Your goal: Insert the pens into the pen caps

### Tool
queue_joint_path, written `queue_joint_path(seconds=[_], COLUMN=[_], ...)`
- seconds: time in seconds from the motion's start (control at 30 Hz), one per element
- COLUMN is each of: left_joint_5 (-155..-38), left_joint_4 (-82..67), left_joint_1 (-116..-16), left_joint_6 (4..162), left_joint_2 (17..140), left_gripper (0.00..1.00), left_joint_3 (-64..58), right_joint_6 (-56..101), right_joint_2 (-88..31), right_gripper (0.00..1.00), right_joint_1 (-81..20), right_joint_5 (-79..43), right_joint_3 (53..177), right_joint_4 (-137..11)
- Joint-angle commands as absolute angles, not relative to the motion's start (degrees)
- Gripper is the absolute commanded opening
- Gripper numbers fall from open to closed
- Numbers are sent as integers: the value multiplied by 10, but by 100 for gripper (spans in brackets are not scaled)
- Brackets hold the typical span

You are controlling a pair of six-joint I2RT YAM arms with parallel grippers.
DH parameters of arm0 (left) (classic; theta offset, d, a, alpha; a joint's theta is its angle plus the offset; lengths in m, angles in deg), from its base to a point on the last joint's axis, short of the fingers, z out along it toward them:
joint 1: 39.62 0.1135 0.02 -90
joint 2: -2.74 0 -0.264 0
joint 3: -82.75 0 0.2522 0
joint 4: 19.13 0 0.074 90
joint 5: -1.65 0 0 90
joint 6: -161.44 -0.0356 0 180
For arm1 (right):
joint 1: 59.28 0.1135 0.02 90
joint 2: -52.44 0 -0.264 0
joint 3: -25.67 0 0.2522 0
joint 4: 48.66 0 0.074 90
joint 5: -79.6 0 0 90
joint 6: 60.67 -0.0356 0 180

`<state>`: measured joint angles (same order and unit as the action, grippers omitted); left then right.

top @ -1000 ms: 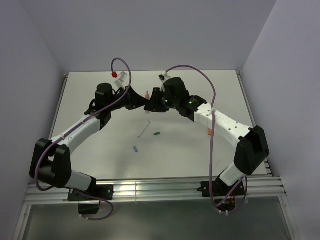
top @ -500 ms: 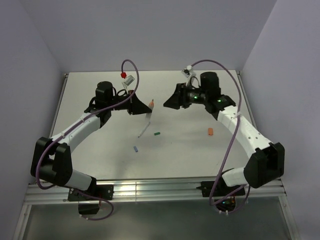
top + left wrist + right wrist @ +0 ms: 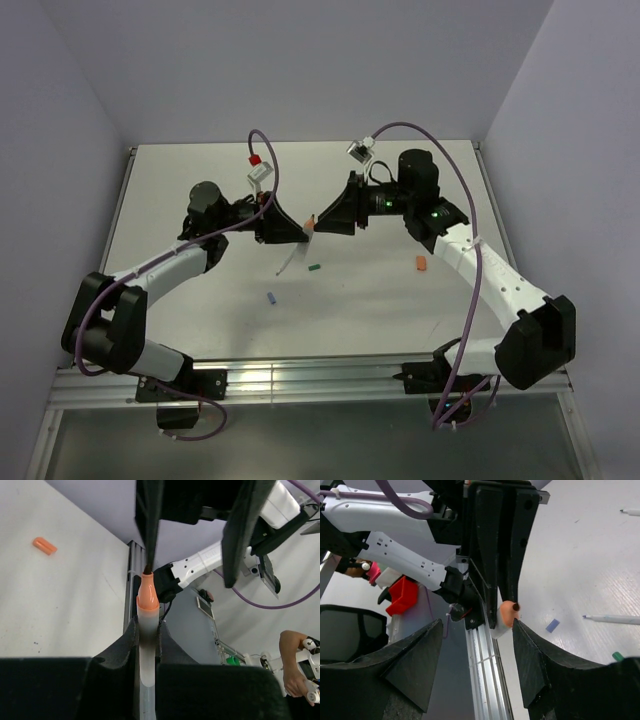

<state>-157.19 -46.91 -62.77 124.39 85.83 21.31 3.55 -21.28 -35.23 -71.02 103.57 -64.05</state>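
Observation:
My left gripper [image 3: 297, 232] [image 3: 147, 626] is shut on the thick greyish translucent pen [image 3: 148, 630], whose orange end [image 3: 148, 594] [image 3: 310, 226] [image 3: 507, 613] sticks out past the fingertips. My right gripper [image 3: 322, 221] [image 3: 477, 624] faces it, open, with the orange end between its fingers, close to one finger [image 3: 535, 665]. A thin whitish pen [image 3: 290, 260] [image 3: 612, 619] lies on the table below them. Near it lie the dark green pen cap [image 3: 313, 268] [image 3: 618, 656] and the blue pen cap [image 3: 271, 297] [image 3: 552, 625].
An orange cap [image 3: 421, 263] [image 3: 44, 545] lies on the table under the right forearm. Another thin pen [image 3: 630, 512] shows at the far edge of the right wrist view. Purple cables [image 3: 270, 170] arch over both wrists. The aluminium rail [image 3: 320, 378] runs along the near edge.
The right gripper let go, swung off to the right with its jaws opening, then came back to the pen's orange end. The left gripper shut tighter on the pen and shifted nearer.

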Motion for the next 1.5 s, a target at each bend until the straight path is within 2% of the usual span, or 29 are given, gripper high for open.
queue_joint_path(seconds=[0.0, 0.27, 0.47, 0.77, 0.87, 0.97, 1.03, 1.07, 1.1, 1.2, 1.3, 1.47], left_joint_5=[-1593, -1594, -1586, -1581, -1580, -1582, -1587, -1588, -1590, -1588, -1584, -1581], left_joint_4=[-628, -674, -693, -665, -646, -627, -608, -585, -573, -507, -456, -426], left_joint_1=[-633, -638, -638, -640, -644, -648, -649, -650, -650, -650, -650, -650], left_joint_6=[1333, 1367, 1386, 1368, 1356, 1341, 1328, 1314, 1306, 1258, 1216, 1190], left_joint_2=[846, 848, 856, 863, 860, 857, 854, 854, 849, 836, 828, 824], left_gripper=[1, 0, 0, 0, 1, 2, 6, 9, 17, 34, 38, 38], left_joint_3=[227, 236, 237, 231, 232, 231, 228, 228, 228, 231, 234, 233], right_joint_6=[23, 23, 23, 26, 22, 17, 15, 13, 12, -6, -34, -50], right_joint_2=[-224, -238, -238, -241, -244, -246, -246, -247, -247, -245, -244, -242], right_gripper=[66, 66, 60, 40, 30, 14, 1, 0, 0, 0, 0, 0], right_joint_1=[-346, -327, -312, -304, -302, -302, -302, -303, -303, -313, -326, -333], right_joint_5=[-713, -710, -727, -728, -725, -722, -721, -718, -718, -715, -711, -706], right_joint_3=[1037, 1040, 1041, 1039, 1040, 1041, 1041, 1041, 1041, 1039, 1031, 1030], right_joint_4=[-598, -591, -584, -583, -581, -579, -576, -576, -575, -563, -536, -524])
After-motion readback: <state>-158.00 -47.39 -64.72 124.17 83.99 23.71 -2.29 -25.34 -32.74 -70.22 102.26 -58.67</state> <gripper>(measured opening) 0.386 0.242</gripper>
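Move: The orange pen is already pinched in the left fingers, its nib end forward and up. From the open right gripper the pen's middle lies about 3 cm to the left, 5 cm below and 1 cm back. On the table, some 26 cm below the left hand, the green cap lies about 11 cm ahead and 2 cm right, the white pen 13 cm ahead and 5 cm left, the blue cap 2 cm ahead and 10 cm left. Lift the orange pen with the left gripper, about 2.5 cm up and 2 cm back, while the open right gripper comes some 2.5 cm left and a little down over the nib end. Close the right fingers on the pen near its orange cone; then sink the left hand about 3 cm, opening its fingers partway as it goes. ##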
